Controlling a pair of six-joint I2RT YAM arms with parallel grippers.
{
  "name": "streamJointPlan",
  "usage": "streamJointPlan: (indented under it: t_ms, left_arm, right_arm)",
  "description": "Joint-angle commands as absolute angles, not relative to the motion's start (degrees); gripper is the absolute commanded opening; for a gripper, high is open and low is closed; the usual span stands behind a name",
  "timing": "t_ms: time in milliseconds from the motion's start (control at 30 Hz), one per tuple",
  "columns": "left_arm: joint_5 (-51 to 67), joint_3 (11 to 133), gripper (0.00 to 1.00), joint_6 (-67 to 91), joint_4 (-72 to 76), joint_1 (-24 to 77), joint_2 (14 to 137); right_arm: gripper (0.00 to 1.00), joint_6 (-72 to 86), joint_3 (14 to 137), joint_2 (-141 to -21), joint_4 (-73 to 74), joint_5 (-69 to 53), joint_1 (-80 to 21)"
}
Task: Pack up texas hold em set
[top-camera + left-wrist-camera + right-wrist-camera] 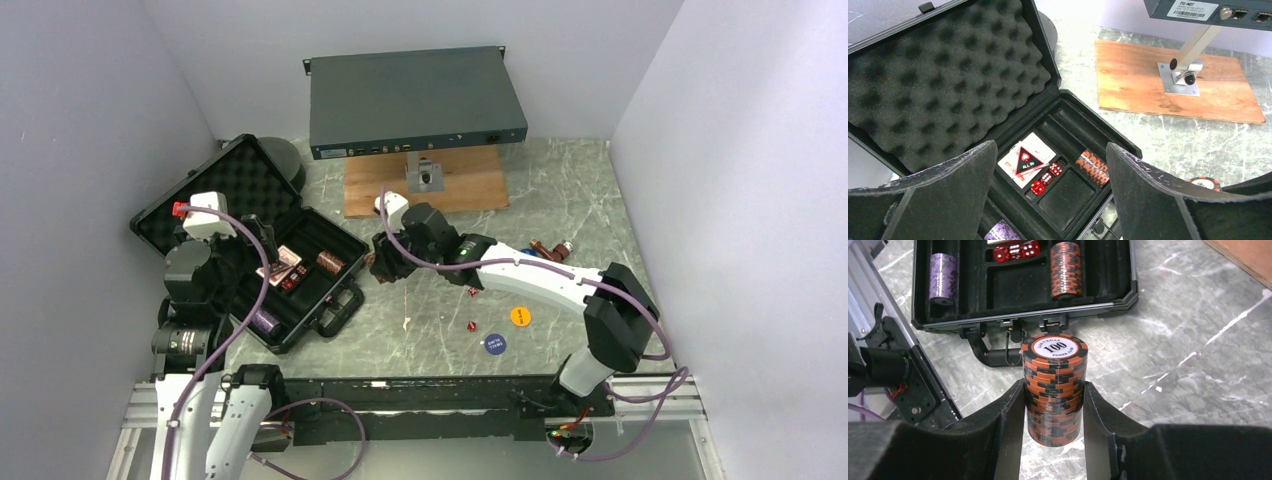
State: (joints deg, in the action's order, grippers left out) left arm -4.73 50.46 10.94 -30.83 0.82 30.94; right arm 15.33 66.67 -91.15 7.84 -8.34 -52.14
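Observation:
The black briefcase [215,185] lies open at the left, foam lid back. Its tray holds a red card deck [1028,157], three red dice [1046,178], a brown chip roll [1093,167] and a purple chip roll [1003,231]. My left gripper [1051,150] hangs open above the tray with nothing between its fingers. My right gripper [1054,387] is shut on another brown chip roll [1054,365], held above the table just outside the case's handle [998,352]. On the table lie an orange disc [520,316], a blue disc [494,343] and two loose red dice [472,292].
A big grey metal box [415,100] stands on a post over a wooden board [425,185] at the back. More chip rolls [545,250] lie behind my right arm. A black round spool [285,160] sits behind the lid. Walls close in left and right.

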Motion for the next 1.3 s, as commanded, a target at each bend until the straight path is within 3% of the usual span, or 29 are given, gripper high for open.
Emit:
streamJointPlan:
  t_ms: [0,267,1267]
  left_arm:
    - [-4.35,50.13,0.85,9.96,-28.28,0.35,29.81]
    - [-6.85,50.09,0.86,9.44,-28.61,0.53,30.42]
    - [-12.57,50.36,0.89,10.46,-29.86,0.18,28.02]
  right_arm:
    - [0.0,9.18,68.32,-86.68,-2.24,-2.88,-55.43]
    - [0.0,4.51,70.99,-89.28,-7.8,-4.4,-57.19]
    - [0.0,-6.6,105.19,-124.23,-6.15,-11.99,-57.31]
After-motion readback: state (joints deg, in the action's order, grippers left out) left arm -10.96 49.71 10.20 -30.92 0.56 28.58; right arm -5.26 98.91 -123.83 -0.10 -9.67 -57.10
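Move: The held stack of orange chips is bound for the free part of the chip wells in the open case, about 17 cm to the right hand's left, 8 cm ahead and 11 cm below. The placed orange stack lies 12 cm left and 4 cm ahead of the hand, the red dice 20 cm left and 1 cm ahead, the cards 23 cm left and 4 cm ahead, all about 11 cm lower. From the left hand, that free part is 9 cm ahead, 1 cm right and 24 cm down. The orange stack, still pinched in the right gripper, is carried some 15 cm left and about 6 cm forward, from outside the case's handle side to over the wells. The right hand first draws slightly back and climbs about 4.5 cm, then swings left and forward and sinks some 7 cm from that height, its wrist tilting up about 20 degrees and turning about 15 counter-clockwise. ##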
